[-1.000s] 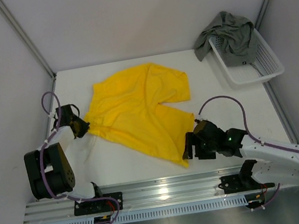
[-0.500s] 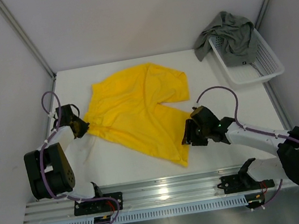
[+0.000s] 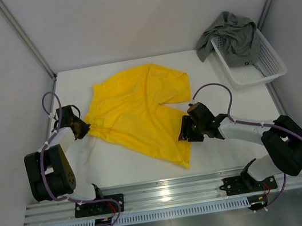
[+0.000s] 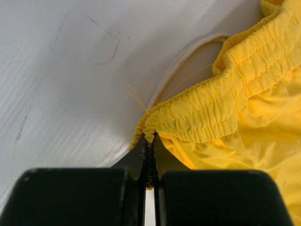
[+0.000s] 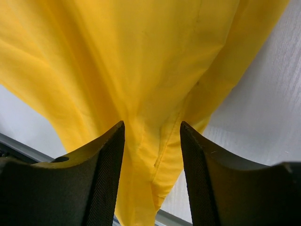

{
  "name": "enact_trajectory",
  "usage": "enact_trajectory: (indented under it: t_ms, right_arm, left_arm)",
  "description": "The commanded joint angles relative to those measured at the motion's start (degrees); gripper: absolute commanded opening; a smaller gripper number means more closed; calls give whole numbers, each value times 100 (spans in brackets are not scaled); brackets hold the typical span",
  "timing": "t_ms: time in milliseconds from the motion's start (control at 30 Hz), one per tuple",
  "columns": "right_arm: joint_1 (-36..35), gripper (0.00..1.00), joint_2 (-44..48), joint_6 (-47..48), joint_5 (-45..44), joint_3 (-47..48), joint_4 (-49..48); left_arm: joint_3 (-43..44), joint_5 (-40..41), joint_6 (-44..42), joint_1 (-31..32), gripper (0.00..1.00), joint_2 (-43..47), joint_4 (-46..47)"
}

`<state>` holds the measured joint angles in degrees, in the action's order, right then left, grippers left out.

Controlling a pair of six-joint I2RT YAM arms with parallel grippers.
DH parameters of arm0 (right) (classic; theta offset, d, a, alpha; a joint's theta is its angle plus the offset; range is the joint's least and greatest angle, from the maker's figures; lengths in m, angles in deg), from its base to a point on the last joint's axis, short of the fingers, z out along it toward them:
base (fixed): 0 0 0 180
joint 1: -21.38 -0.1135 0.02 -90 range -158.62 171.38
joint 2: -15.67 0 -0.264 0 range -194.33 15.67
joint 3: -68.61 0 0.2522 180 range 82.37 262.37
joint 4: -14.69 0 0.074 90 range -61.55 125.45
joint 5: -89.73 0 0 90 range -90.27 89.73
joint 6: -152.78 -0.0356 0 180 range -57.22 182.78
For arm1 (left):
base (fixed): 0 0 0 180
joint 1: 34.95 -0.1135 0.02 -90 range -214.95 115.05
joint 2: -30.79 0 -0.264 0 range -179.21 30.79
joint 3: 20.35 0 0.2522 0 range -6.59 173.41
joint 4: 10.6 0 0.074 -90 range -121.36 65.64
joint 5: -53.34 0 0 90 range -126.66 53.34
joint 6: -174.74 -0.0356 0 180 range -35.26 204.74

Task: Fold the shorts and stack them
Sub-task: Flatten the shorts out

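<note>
The yellow shorts [image 3: 139, 112] lie spread on the white table, waistband to the left, legs to the right. My left gripper [image 3: 84, 127] is shut on the gathered waistband [image 4: 211, 113] at its left corner; in the left wrist view the elastic edge is pinched between the jaws of the left gripper [image 4: 150, 141]. My right gripper [image 3: 184, 132] hovers low over the near leg's right edge. In the right wrist view the right gripper [image 5: 153, 129] stands open, with yellow cloth [image 5: 141, 61] lying in the gap. The grey-green shorts [image 3: 230, 33] are heaped in the basket.
A white mesh basket [image 3: 259, 68] stands at the back right corner, with the grey-green cloth draped over its far rim. White walls close in the table on three sides. A metal rail [image 3: 170, 191] runs along the near edge.
My right gripper has moved away from the rail and slightly left, onto the edge of the near yellow leg, and its jaws have narrowed. The left gripper and the shorts have stayed put.
</note>
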<state>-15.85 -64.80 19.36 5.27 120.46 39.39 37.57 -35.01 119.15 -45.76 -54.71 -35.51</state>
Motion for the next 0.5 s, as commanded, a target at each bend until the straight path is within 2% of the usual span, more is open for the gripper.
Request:
enact_trajectory:
  t_ms: [0, 100, 167, 200, 233, 333, 467]
  right_arm:
    - [23, 52, -162, 88, -62, 129, -425]
    - [49, 40, -294, 70, 78, 111, -663]
    - [76, 27, -268, 114, 105, 120, -698]
    - [163, 17, -242, 132, 88, 146, -638]
    - [251, 0, -181, 175, 79, 234, -541]
    - [742, 0, 47, 439, -35, 418, 283]
    - [1639, 0, 417, 676, 25, 261, 541]
  left_arm:
    - [13, 160, -119, -71, 0, 165, 140]
    - [-48, 169, -110, -44, 0, 182, 131]
    - [-48, 186, -110, -27, 0, 208, 140]
    - [-48, 195, -110, -27, 0, 217, 123]
    - [-57, 213, -102, -27, 0, 243, 114]
    - [-48, 178, -67, -27, 0, 235, 131]
    - [-22, 90, -66, -18, 0, 121, 158]
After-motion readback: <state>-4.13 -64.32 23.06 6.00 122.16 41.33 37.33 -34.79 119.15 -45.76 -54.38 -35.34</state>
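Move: The right hand hovers half open, pointing down over the shorts' near leg; the loose fold it will shut on is about 1 cm ahead and 1 cm below. That leg's near corner lies some 12 cm back of the hand, its far corner about 11 cm ahead and 3 cm right, the crotch notch roughly 16 cm ahead and 6 cm left. From the left hand, the fold lies about 11 cm back and 33 cm right. The right fingers close from about half open and pinch the cloth of the near leg while the hand eases down and forward about 1 cm. Then, shut, they drag the leg's edge about 5 cm to the right and 3 cm forward, speeding up, lifting slightly and turning a little clockwise, away from the left hand, which stays put and keeps its pinch on the waistband. ##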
